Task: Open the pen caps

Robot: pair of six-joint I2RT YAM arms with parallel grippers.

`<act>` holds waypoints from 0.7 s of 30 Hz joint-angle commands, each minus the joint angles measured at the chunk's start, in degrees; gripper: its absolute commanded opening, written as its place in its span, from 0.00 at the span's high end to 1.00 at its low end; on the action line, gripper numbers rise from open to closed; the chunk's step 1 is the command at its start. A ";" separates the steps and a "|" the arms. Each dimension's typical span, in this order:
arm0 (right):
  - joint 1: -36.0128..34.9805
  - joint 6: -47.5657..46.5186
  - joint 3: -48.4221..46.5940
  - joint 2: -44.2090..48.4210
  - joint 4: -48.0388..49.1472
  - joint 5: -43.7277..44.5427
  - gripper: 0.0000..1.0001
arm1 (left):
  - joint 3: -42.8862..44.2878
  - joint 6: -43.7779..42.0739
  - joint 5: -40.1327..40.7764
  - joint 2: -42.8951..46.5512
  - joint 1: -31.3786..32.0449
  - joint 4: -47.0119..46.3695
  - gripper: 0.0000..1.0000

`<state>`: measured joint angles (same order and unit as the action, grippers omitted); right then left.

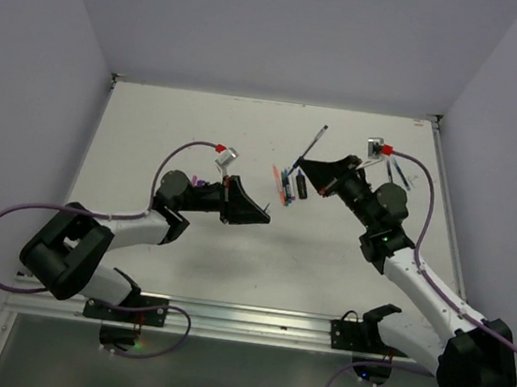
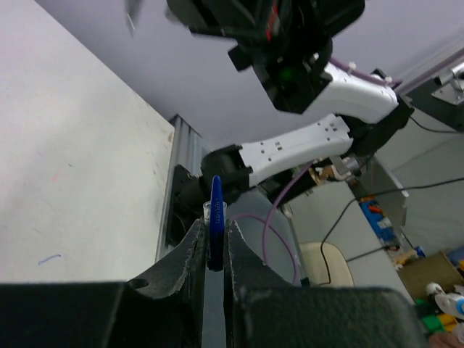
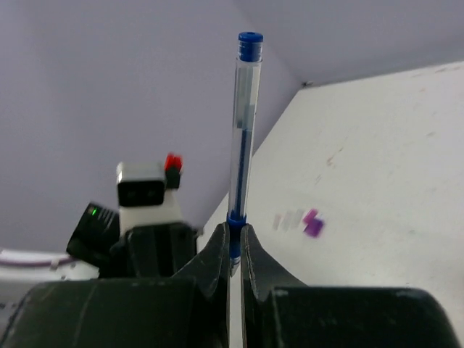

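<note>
My left gripper [image 2: 212, 221] is shut on a small blue pen cap [image 2: 215, 210], whose clip end sticks up out of the jaws. My right gripper [image 3: 236, 228] is shut on the lower end of a blue pen [image 3: 243, 130] with a clear barrel, just below its blue collar. The pen stands crosswise to the fingers. From above, the left gripper [image 1: 264, 209] and right gripper [image 1: 301, 167] face each other over the table's middle, a short gap apart. The held pen [image 1: 316, 142] points toward the far wall. The cap is off this pen.
A red-pink pen and a blue pen [image 1: 283, 185] lie between the grippers, beside a short dark piece [image 1: 303, 188]. A purple piece [image 3: 313, 223] lies blurred on the white table. More dark pens [image 1: 399, 173] rest by the right arm. Walls enclose three sides.
</note>
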<state>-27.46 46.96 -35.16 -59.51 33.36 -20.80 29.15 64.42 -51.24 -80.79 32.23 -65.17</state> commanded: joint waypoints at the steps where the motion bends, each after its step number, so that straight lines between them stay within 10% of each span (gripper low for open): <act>1: 3.38 1.46 -1.93 0.09 7.59 8.58 1.00 | -0.76 2.38 -8.08 0.55 -0.32 -6.03 1.00; 7: 3.47 -1.50 -7.90 -1.93 -3.54 9.19 1.00 | -0.06 -3.58 -4.32 2.29 -1.46 5.10 1.00; 12: 3.47 -10.90 -20.99 -7.02 -33.07 11.22 1.00 | 14.51 -28.19 27.20 6.26 -0.68 61.87 1.00; 21: 3.91 -21.81 -30.67 -19.14 -55.59 19.64 1.00 | 25.07 -29.79 47.45 -2.60 -1.73 77.28 1.00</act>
<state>-23.83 31.48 -63.05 -75.07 -10.74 -6.20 50.43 38.98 -14.35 -79.77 30.81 0.60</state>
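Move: The left gripper holds the blue cap; the purple cap it is taken towards lies some 18 cm ahead, 20 cm left and 23 cm below, with the clear caps about 6 cm left of that cap. The right gripper holds the uncapped blue pen; the black marker at the pen row's right end lies around 12 cm ahead, 5 cm right and 29 cm below, with the orange pen about 6 cm left of the marker. Bring the left gripper, after a slight draw back, about 13 cm forward, also down and a little left towards the loose caps, swinging its fingers from pointing right round to forward and down. Send the right gripper forward and somewhat right towards the black marker, rising slightly before sinking, and tip its fingers down some 30 degrees. Keep both shut on cap and pen. ##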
